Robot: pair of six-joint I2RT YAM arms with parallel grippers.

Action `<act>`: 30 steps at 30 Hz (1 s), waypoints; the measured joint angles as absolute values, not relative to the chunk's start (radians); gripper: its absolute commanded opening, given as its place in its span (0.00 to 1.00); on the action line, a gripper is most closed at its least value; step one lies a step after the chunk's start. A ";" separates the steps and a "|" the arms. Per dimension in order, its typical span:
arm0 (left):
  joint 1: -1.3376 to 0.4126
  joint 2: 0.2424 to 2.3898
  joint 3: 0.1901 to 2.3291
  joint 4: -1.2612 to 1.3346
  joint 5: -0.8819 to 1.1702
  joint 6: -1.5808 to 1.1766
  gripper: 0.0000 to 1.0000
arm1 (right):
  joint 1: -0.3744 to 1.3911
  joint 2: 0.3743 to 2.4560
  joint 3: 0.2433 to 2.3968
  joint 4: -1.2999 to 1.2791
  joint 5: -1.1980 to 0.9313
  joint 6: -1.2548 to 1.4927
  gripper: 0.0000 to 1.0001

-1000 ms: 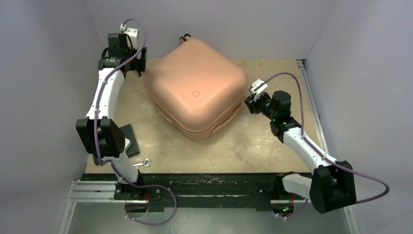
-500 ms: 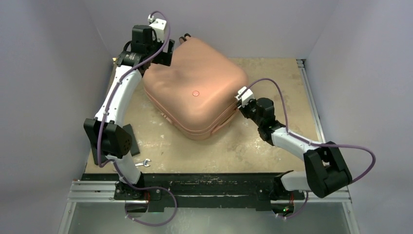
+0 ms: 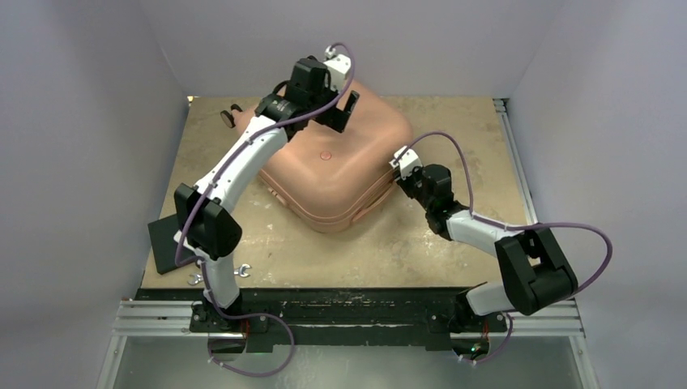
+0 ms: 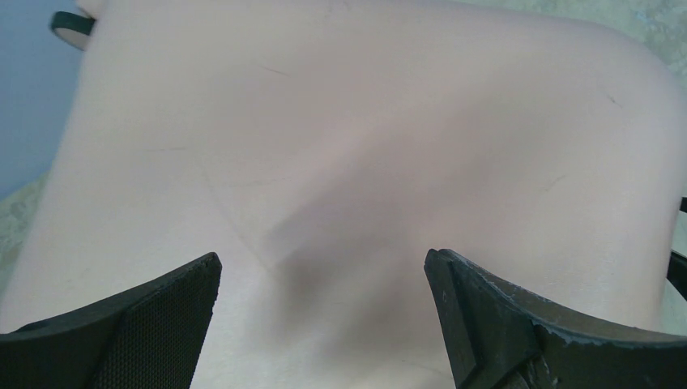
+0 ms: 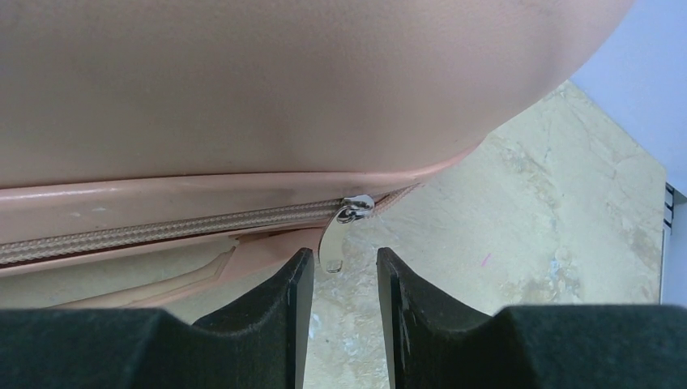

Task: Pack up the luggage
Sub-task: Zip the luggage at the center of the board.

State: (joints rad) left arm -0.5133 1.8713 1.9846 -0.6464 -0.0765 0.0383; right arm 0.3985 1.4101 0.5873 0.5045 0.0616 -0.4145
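The luggage (image 3: pixel 340 166), a salmon-pink hard-shell suitcase, lies closed on the table. My left gripper (image 3: pixel 346 108) hovers open over its far top; in the left wrist view the gripper (image 4: pixel 322 263) has only pink shell (image 4: pixel 364 121) between its wide-spread fingers. My right gripper (image 3: pixel 403 173) is at the suitcase's right corner. In the right wrist view the right gripper (image 5: pixel 344 261) has its jaws narrowly apart, and the silver zipper pull (image 5: pixel 334 241) hangs just ahead of the tips, unclamped, at the end of the zipper (image 5: pixel 162 228).
A flat black pad (image 3: pixel 164 243) lies at the table's left near edge, with a small wrench (image 3: pixel 241 270) beside the left arm's base. A small dark object (image 3: pixel 229 116) sits at the far left. Grey walls enclose the table (image 3: pixel 454 243).
My left arm swung from the suitcase's left side up over its top. My right gripper came down at the right corner and narrowed its jaws.
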 measured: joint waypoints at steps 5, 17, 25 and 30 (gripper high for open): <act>-0.561 1.900 1.981 -0.645 -0.084 0.037 0.99 | 0.398 1.437 0.583 0.526 0.062 -0.417 0.38; -0.592 1.903 1.920 -0.564 -0.085 0.037 0.99 | 0.397 1.475 0.583 0.583 0.094 -0.424 0.38; -0.600 1.903 1.893 -0.509 -0.060 0.037 0.99 | 0.401 1.462 0.583 0.616 0.103 -0.424 0.00; -0.609 1.903 1.883 -0.488 -0.051 0.037 0.99 | 0.406 1.441 0.582 0.604 0.119 -0.379 0.00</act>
State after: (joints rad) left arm -0.6086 1.9030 1.8832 -0.4877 -0.0513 0.0372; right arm 0.4061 1.4410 0.5819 0.6044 0.1192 -0.3794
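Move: The zipper pull hangs about 2 cm ahead of the right hand, level with it and between its open fingers. From that hand the luggage's side handle lies roughly 7 cm back, 6 cm left and 2 cm lower. The luggage's right corner is some 2 cm back, 13 cm right and 6 cm below the left hand; the zipper pull is about 12 cm back, 13 cm right and 17 cm below that hand. Right hand dips, rises slightly forward, pinches the zipper pull; left sinks, sweeping 6 cm right over the lid. ##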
